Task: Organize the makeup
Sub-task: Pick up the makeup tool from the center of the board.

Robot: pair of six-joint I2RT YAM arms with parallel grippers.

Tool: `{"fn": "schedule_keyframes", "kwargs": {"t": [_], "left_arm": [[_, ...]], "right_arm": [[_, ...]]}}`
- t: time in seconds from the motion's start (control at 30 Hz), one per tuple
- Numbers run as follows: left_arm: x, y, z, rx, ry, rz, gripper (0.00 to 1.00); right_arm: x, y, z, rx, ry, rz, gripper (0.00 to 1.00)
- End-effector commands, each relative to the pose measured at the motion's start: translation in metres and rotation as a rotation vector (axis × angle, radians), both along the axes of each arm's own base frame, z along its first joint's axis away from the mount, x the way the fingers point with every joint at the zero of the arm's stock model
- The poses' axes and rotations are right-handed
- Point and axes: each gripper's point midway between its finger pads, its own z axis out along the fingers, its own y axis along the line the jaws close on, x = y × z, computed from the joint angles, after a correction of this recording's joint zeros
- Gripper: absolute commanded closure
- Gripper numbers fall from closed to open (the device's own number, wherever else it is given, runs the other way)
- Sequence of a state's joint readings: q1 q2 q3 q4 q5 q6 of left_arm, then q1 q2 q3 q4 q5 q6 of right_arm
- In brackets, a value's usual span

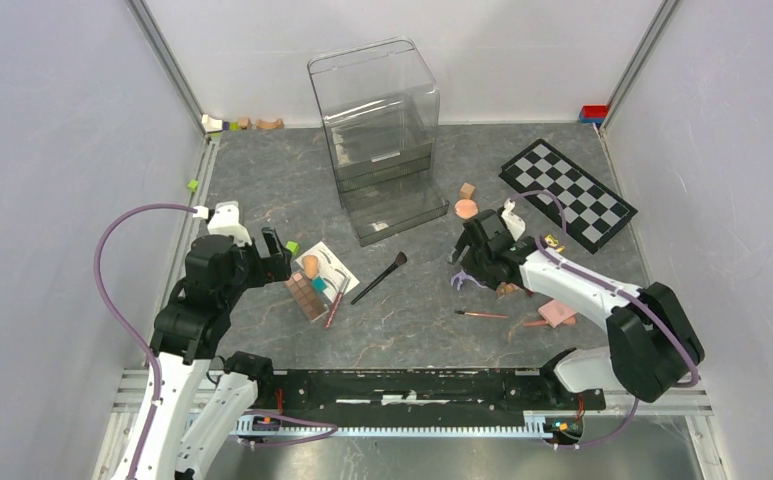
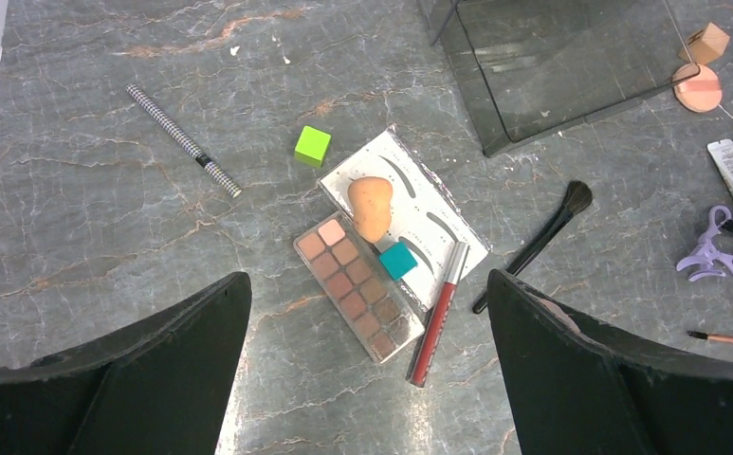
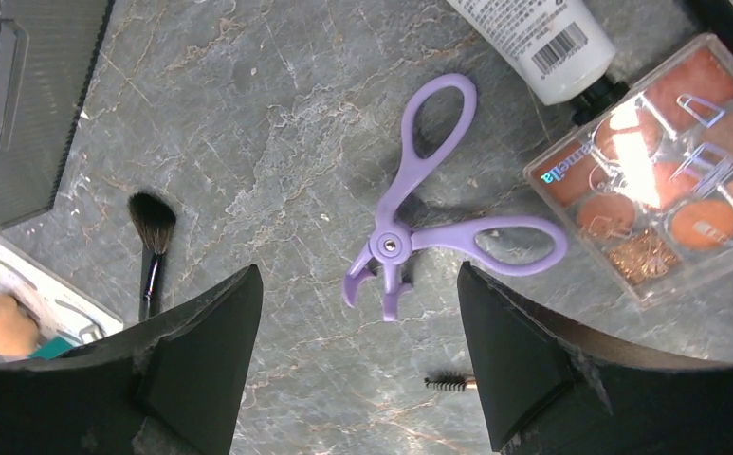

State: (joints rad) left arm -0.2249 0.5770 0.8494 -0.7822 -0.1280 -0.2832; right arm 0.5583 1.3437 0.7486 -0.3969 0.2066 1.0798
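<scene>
My left gripper stands open above a brown eyeshadow palette, holding nothing. Beside the palette lie a white eyebrow card with a peach sponge on it, a red gloss tube, a black brush and a checkered pencil. My right gripper is open over the lilac scissors, which lie flat just ahead of its fingertips. A round-pan palette, a white tube and a small wand brush lie close by.
A clear box stands at the back centre with its drawer pulled out. The checkerboard lies back right. A green cube sits by the card and a teal cube on it. A pink compact lies near the drawer.
</scene>
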Motion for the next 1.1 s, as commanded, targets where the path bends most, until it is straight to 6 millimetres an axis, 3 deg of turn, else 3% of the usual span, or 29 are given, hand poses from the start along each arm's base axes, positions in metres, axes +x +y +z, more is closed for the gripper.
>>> {"fn": "schedule_keyframes", "kwargs": {"t": [0.0,0.5,0.77,0.97,1.07], "left_arm": [[0.004,-0.004,0.011,-0.021,-0.055,-0.013,0.0],[-0.001,-0.008,0.017,-0.03,-0.089,-0.035,0.0],[-0.001,-0.008,0.017,-0.027,-0.09,-0.032,0.0],[-0.001,-0.008,0.017,-0.027,-0.089,-0.032,0.0],[-0.001,-0.008,0.017,-0.027,-0.089,-0.032,0.0]], "right_arm": [[0.0,-0.006,-0.001,-0.05,0.057,-0.169,0.18],[0.012,0.001,-0.029,-0.132,0.151,-0.239,0.26],[0.015,0.0,-0.031,-0.169,0.152,-0.193,0.51],[0.026,-0.002,-0.015,-0.209,0.086,-0.12,0.71],[0.035,0.003,-0.001,-0.232,0.05,-0.068,0.73]]}}
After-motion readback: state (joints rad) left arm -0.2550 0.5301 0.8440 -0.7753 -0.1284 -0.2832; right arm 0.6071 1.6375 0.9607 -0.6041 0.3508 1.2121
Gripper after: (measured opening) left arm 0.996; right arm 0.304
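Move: The purple scissors-like makeup tool lies almost directly under the right hand, about 1 cm ahead and 4 cm below. At that same level, the blush palette is some 8 cm to the hand's right, the white tube roughly 6 cm ahead and 3 cm right, and the small thin brush about 7 cm back and 2 cm right. From the left hand, the tool is around 35 cm right, 6 cm ahead and 21 cm lower. Down onto the purple tool goes the right hand, about 4 cm, with open fingers, tipping them steeper and turning some 10 degrees clockwise on the way. It then stays low while the fingers close from wide to about a third open, the tips coming to either side of the tool at its pivot and pinching there. ##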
